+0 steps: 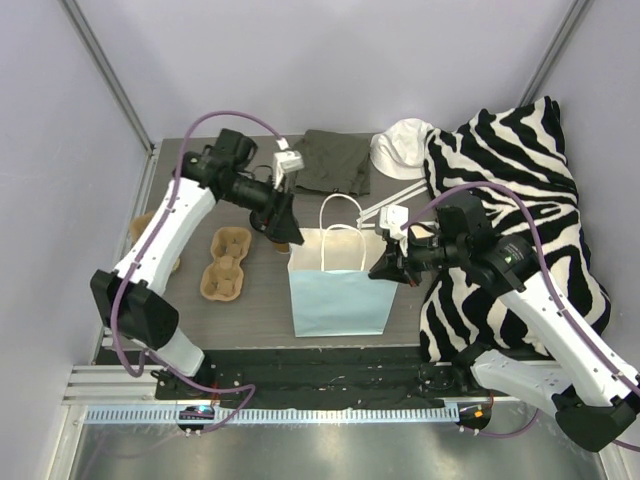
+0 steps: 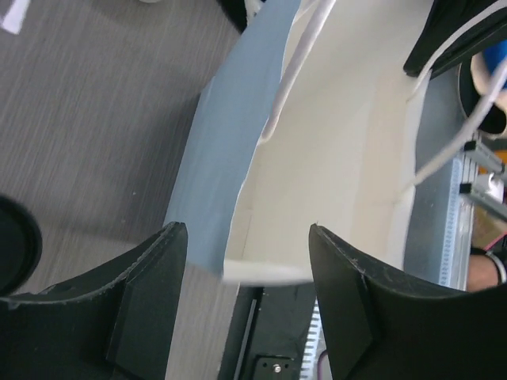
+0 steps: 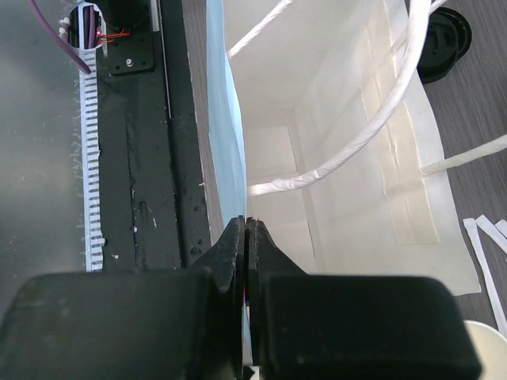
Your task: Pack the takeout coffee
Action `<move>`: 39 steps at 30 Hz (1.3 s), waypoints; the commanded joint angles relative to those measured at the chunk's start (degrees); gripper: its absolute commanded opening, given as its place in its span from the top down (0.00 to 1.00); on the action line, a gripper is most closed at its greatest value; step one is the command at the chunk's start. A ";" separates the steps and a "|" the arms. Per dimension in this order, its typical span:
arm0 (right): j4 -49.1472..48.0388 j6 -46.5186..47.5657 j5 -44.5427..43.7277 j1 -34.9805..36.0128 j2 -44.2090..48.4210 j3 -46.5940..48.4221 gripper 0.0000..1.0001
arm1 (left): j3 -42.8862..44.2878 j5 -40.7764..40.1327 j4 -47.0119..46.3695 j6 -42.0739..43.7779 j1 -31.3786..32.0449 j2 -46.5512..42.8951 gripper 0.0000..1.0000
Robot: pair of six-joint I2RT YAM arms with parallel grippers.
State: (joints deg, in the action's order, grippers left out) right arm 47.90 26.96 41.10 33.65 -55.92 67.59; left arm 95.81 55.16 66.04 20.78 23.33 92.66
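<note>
The blue paper bag (image 1: pixel 340 285) stands open mid-table, white inside (image 3: pixel 341 158), with white rope handles. My right gripper (image 3: pixel 248 226) is shut on the top rim of the bag's front wall (image 1: pixel 385 270). My left gripper (image 1: pixel 285 228) hangs open over the bag's far left corner (image 2: pixel 214 182). Its two fingers are well apart with nothing held; only the corner and a blurred handle show between them (image 2: pixel 247 269). The takeout coffee (image 1: pixel 293 241) stands just behind that corner, mostly under the left gripper. Its black lid (image 3: pixel 444 36) shows past the bag's far wall.
A brown pulp cup carrier (image 1: pixel 225 262) lies left of the bag. A tan object (image 1: pixel 146 228) sits half hidden behind the left arm. At the back lie a dark cloth (image 1: pixel 335 160) and a white item (image 1: pixel 400 148). A zebra-print cloth (image 1: pixel 520 220) covers the right side.
</note>
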 commanded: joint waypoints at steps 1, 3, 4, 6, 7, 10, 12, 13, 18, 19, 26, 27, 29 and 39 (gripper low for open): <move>-2.37 0.72 -1.02 0.80 0.02 1.14 0.99 | 3.68 5.40 5.59 -4.50 -6.79 -8.01 0.33; -2.20 1.16 -1.37 1.15 -0.33 1.23 0.99 | 2.20 2.61 -0.53 -15.68 -9.18 -11.44 0.34; -2.11 1.60 -1.55 1.42 -0.42 1.23 0.99 | 1.84 1.37 -2.74 -18.29 -9.18 -12.50 0.34; -1.67 2.39 -2.07 1.59 -0.50 1.40 0.99 | 0.79 3.47 -8.45 -23.20 -8.13 -15.40 0.38; -1.76 2.66 -2.25 1.86 -0.68 1.40 0.99 | -0.44 2.68 -10.91 -28.02 -7.26 -16.10 0.39; -1.67 2.66 -2.60 2.21 -0.77 1.84 0.99 | -2.64 2.14 -18.04 -35.24 -4.62 -17.08 0.43; -2.02 2.57 -2.78 2.30 -0.68 2.19 0.99 | -3.17 3.11 -21.99 -37.99 -3.74 -16.20 0.42; -2.02 2.48 -2.87 2.30 -0.77 2.19 0.99 | -3.43 3.29 -23.14 -39.74 -3.12 -15.85 0.42; -1.93 2.22 -2.87 2.39 -0.77 2.28 0.99 | -2.47 -1.00 -26.66 -37.83 3.99 -14.97 0.37; -1.93 2.22 -2.87 2.39 -0.94 2.37 0.99 | -2.47 -2.84 -26.67 -37.39 5.92 -14.62 0.38; -2.63 1.69 -3.04 2.39 -1.12 2.28 0.99 | -1.42 -5.94 -26.75 -34.93 10.94 -13.03 0.44; -2.81 1.08 -3.22 2.39 -1.21 2.19 0.99 | -1.42 -5.68 -26.75 -34.49 11.29 -13.03 0.47; -3.07 0.81 -3.31 2.39 -1.38 2.19 0.99 | -1.68 -3.84 -26.14 -33.09 12.52 -13.47 0.58; -4.48 -1.73 -4.27 2.39 -2.43 1.84 0.99 | -4.31 -3.82 -19.91 -21.93 19.98 -17.34 1.00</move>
State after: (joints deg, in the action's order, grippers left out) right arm 46.72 26.96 37.98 35.59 -57.80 67.83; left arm 91.77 51.18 42.85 -7.66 40.16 78.67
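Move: Rising from the takeout bag's mouth, the near handle is about 7 cm back and 7 cm right of the left hand, some 6 cm higher; the far handle stands about 7 cm beyond the near one. The bag's left rim is right by the left hand's open fingertips, and a lidded cup stands about 4 cm left and 3 cm ahead, some 20 cm lower. From the right hand, the near handle is about 5 cm left, 2 cm ahead and 7 cm up. Lifting clear of the bag's left rim, the left hand rises about 12 cm, veering left at first, then swings right and back towards the base to the near handle, sinking slightly. Its wrist tips the fingers nearer level, and they close on the handle as the hand draws back. The right hand stays nearly in place, still pinching the bag's near rim. ##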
